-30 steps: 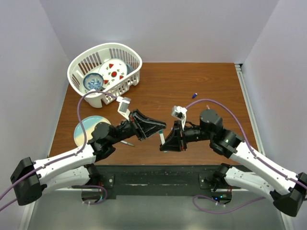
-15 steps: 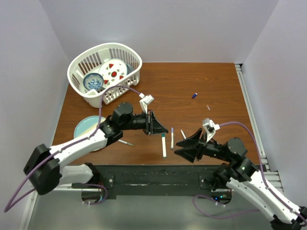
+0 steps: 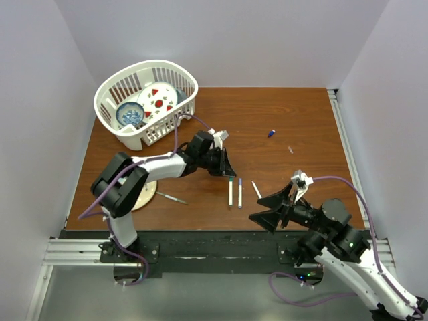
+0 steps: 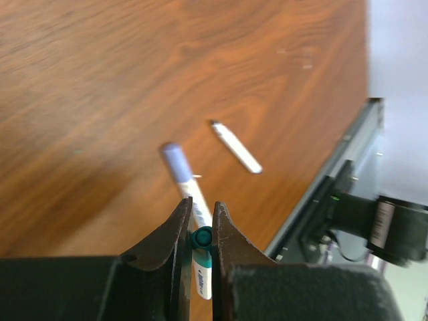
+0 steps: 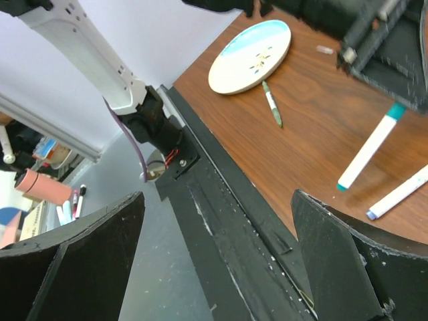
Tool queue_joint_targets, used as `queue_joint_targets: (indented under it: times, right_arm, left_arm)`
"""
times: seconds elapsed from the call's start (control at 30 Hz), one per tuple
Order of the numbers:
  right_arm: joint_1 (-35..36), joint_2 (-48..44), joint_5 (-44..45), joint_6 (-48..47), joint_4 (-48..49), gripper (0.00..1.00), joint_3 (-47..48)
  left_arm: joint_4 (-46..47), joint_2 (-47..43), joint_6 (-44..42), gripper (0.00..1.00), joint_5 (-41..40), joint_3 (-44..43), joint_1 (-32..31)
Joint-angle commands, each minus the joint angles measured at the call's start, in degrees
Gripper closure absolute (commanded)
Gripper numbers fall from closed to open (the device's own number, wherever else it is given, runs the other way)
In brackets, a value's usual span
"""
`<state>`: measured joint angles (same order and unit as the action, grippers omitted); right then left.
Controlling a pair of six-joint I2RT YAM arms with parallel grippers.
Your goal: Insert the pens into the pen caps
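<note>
My left gripper (image 3: 229, 172) (image 4: 198, 204) is shut on the green cap end of a white pen (image 3: 231, 194) (image 4: 203, 274) (image 5: 371, 150), which slants down to the table. Right beside it lies a pen with a purple cap (image 3: 240, 192) (image 4: 175, 160) (image 5: 401, 192). A short white pen (image 3: 256, 189) (image 4: 234, 147) lies just right of those. Another pen (image 3: 172, 198) (image 5: 272, 107) lies by the plate. A loose blue cap (image 3: 271, 133) sits farther back. My right gripper (image 3: 267, 210) (image 5: 214, 267) stands wide open over the table's near edge, with nothing between its fingers.
A white basket (image 3: 110, 90) with dishes stands at the back left. A pale plate (image 3: 146, 194) (image 5: 251, 57) lies at the front left, partly under my left arm. A tiny scrap (image 3: 289, 150) lies right of the blue cap. The black base rail (image 5: 227, 200) runs under my right gripper.
My right gripper has opened wide and drawn back to the near edge. My left arm has come down toward the table, its gripper still shut on the green-capped pen.
</note>
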<state>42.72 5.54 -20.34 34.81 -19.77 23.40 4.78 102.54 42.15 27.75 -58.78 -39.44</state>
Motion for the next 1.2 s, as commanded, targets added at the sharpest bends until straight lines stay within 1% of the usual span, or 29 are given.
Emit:
queue_joint_targets:
  times: [0.0,0.13,0.2,0.23,0.27,0.3,0.37,0.4,0.5,0.53,0.57,0.6,0.63,0.7,0.77,0.87,0.9,0.97,1.0,1.03,1.07,1.1,1.13,1.17]
  right_arm:
    - [0.0,0.7,1.62,-0.97,-0.8,0.05,3.58]
    - [-0.09,0.88,0.56,-0.18,0.61,0.05,4.29]
    - [-0.09,0.88,0.74,-0.27,0.78,0.05,4.64]
    - [-0.01,0.88,0.91,-0.53,0.7,0.05,4.64]
    - [0.0,0.96,1.26,-0.62,0.52,0.05,4.73]
    - [-0.09,1.14,1.53,-0.88,0.35,0.05,4.81]
    - [-0.01,1.49,1.97,-0.88,-0.27,0.06,4.9]
    - [0.0,1.75,2.06,-0.71,-0.36,0.06,5.16]
    - [-0.01,2.81,2.67,0.17,-2.11,0.07,6.56]
    - [0.0,3.33,2.85,0.35,-2.64,0.07,6.83]
    - [0.0,3.25,3.02,0.52,-2.9,0.07,7.1]
    - [-0.09,3.25,3.28,0.79,-3.08,0.07,7.36]
    - [-0.09,3.16,3.55,1.05,-2.99,0.08,7.45]
    - [0.0,3.07,3.9,1.66,-2.73,0.08,7.1]
    - [-0.09,3.25,4.6,2.1,-2.73,0.08,6.58]
    - [-0.01,4.47,7.14,3.33,-3.6,0.08,6.48]
    - [-0.09,4.91,7.76,3.6,-4.13,0.08,6.57]
    - [0.0,5.88,8.73,3.51,-5.1,0.09,6.75]
    - [0.0,6.58,8.91,3.43,-5.19,0.09,6.84]
    - [0.0,6.76,9.0,3.43,-5.19,0.09,6.84]
    - [-0.09,6.85,9.09,3.34,-5.02,0.09,6.58]
    - [-0.09,6.94,9.09,3.42,-4.75,0.09,6.4]
    - [-0.09,6.94,9.0,3.69,-4.14,0.09,6.31]
    - [-0.09,7.03,8.83,3.78,-3.96,0.1,6.05]
  left_arm:
    - [-2.23,3.1,-2.43,1.0,-3.31,-3.27,0.07]
    - [-2.49,4.68,-2.25,1.0,-6.29,-1.95,0.07]
    - [-2.84,5.21,-2.42,1.0,-6.56,-2.12,0.07]
    - [-3.02,5.56,-2.34,0.98,-6.57,-2.12,0.15]
    - [-2.93,5.74,-2.34,0.94,-6.57,-2.21,0.15]
    - [-3.19,6.0,-2.42,0.84,-6.57,-2.21,0.15]
    - [-3.46,6.26,-2.42,0.78,-6.39,-2.65,0.07]
    - [-4.07,6.35,-2.42,0.72,-6.22,-2.91,0.07]
    - [-5.47,6.0,-2.51,0.66,-7.0,-3.53,0.15]
    - [-7.04,5.57,-2.77,0.62,-7.79,-3.88,0.24]
    - [-7.76,5.39,-2.95,0.57,-8.23,-4.49,0.15]
    - [-8.46,5.04,-3.04,0.5,-8.76,-4.85,0.33]
    - [-9.95,4.43,-3.47,0.37,-9.46,-5.28,0.5]
    - [-11.53,2.68,-3.74,0.34,-9.9,-6.16,0.77]
    - [-13.03,0.92,-4.36,0.34,-11.31,-7.13,1.21]
    - [-17.68,-4.61,-5.94,0.32,-16.48,-8.45,1.65]
    - [-20.13,-8.2,-6.29,0.31,-18.41,-8.71,1.65]
    - [-22.61,-12.34,-7.61,0.31,-24.73,-9.42,1.56]
    - [-24.36,-17.24,-7.7,0.3,-27.37,-9.33,1.56]
    - [-24.72,-19.98,-8.13,0.28,-32.62,-8.72,1.65]
    - [-24.99,-22.62,-8.31,0.25,-35.28,-8.45,1.65]
    - [-25.34,-27.96,-8.14,0.18,-37.39,-8.02,1.65]
    - [-25.17,-30.62,-7.96,0.07,-39.68,-7.32,2.26]
    - [-25.08,-33.34,-7.79,0.0,-40.66,-5.13,2.79]
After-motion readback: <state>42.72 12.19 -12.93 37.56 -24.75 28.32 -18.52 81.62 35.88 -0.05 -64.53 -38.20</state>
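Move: Under the left hand, which still grips the pen by its teal cap, lies the bare strip where the pen is to be laid, its middle some 4 cm back, 1 cm right and 7 cm down. The purple-capped pen is about 4 cm back and 4 cm right at that depth, the uncapped white pen roughly 2 cm back and 9 cm right. From the right hand the strip lies some 14 cm ahead, 9 cm left and 21 cm below. Lowering the capped pen about 5.5 cm beside the purple-capped one, the left hand slows near the table, opens its fingers and lets go of the teal cap. It then climbs fast, some 15 cm, swinging left and a little forward away from the pens while opening wide and turning counter-clockwise. The open right hand ends about 2 cm farther forward. ##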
